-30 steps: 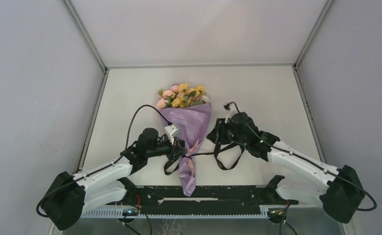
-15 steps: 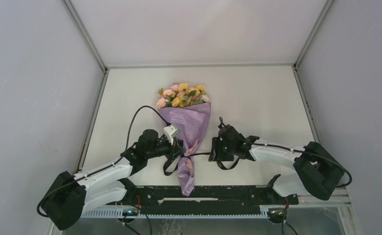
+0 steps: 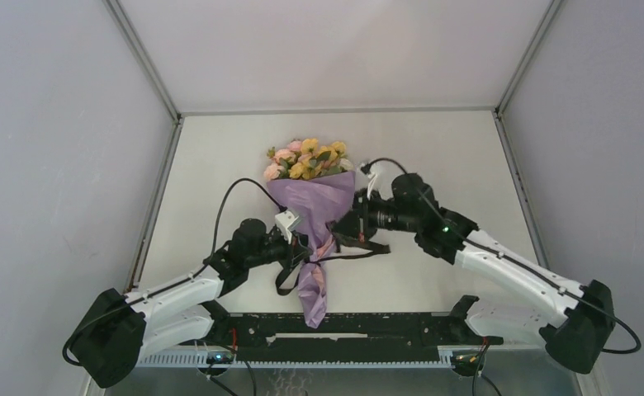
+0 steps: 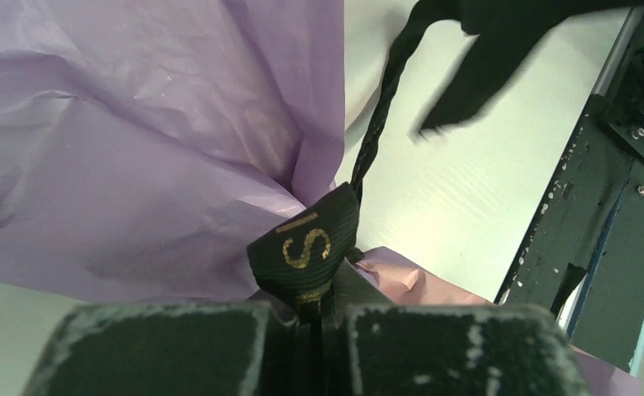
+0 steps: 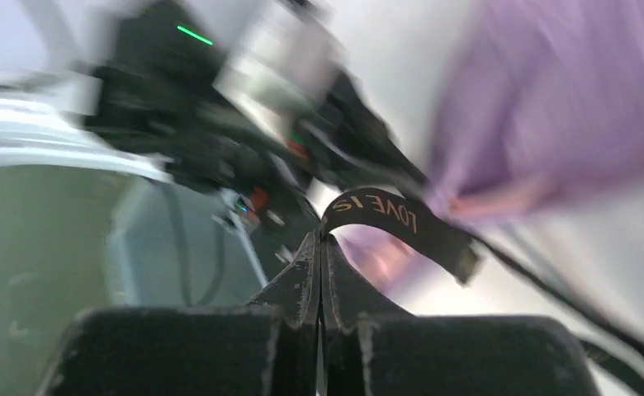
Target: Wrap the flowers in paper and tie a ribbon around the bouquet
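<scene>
The bouquet lies on the table with the flowers (image 3: 306, 159) at the far end. Lilac paper (image 3: 323, 206) tapers toward the near edge and fills the upper left of the left wrist view (image 4: 137, 165). The black ribbon (image 3: 352, 255) circles the cone's narrow waist. My left gripper (image 3: 302, 247) is shut on a ribbon loop with gold letters (image 4: 306, 252), jaws pressed together (image 4: 323, 309). My right gripper (image 3: 348, 224), raised above the cone's right side, is shut on a lettered ribbon end (image 5: 385, 213) that arches from its tips (image 5: 320, 239). The right wrist view is blurred.
A black rail (image 3: 360, 326) runs along the near edge between the arm bases. A slack ribbon loop (image 3: 288, 280) hangs left of the paper tail (image 3: 314, 301). Grey enclosure walls (image 3: 71, 165) bound the table on both sides and at the back.
The right gripper dropped to the ribbon loop right of the cone, shut on it, then moved up and left above the paper, pulling the loop flatter. The left gripper stayed put.
</scene>
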You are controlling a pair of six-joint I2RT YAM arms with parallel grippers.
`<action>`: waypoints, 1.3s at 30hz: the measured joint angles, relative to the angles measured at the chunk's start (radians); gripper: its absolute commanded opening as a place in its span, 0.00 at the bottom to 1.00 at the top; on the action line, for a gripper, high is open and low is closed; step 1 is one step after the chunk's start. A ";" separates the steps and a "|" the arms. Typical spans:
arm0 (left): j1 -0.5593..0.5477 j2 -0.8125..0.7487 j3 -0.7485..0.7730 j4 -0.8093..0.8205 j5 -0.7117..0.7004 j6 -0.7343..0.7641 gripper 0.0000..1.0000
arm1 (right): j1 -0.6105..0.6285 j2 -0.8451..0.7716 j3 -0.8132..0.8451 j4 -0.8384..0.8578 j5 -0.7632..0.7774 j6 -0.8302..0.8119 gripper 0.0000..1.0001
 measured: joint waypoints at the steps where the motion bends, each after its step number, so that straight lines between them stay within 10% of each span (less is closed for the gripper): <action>1: 0.000 0.000 -0.006 0.006 0.000 0.000 0.00 | 0.003 -0.013 0.038 0.039 -0.015 -0.002 0.00; 18: -0.002 -0.001 -0.017 0.021 0.000 0.002 0.00 | -0.042 0.462 0.394 0.503 -0.053 0.165 0.00; 26: -0.002 0.000 -0.017 0.023 0.000 0.003 0.00 | -0.017 0.723 0.564 0.317 -0.053 0.158 0.50; 39: -0.002 0.000 -0.017 0.023 -0.002 0.008 0.00 | -0.107 0.421 0.424 0.059 -0.066 -0.117 0.49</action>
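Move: The right hand holds a ribbon end, bound for the purple paper above the knot, whose middle lies about 15 cm ahead, 5 cm left and 17 cm below. The knot is about 2 cm ahead, 7 cm left and 14 cm below; the blooms are some 26 cm ahead, 5 cm left and 16 cm below. From the left hand, pinching at the knot, that paper is about 13 cm ahead, 1 cm right and 5 cm lower. Right hand lifts the ribbon end 15 cm, carries it forward-left over the paper, lowers, opens, withdraws right 9 cm. ##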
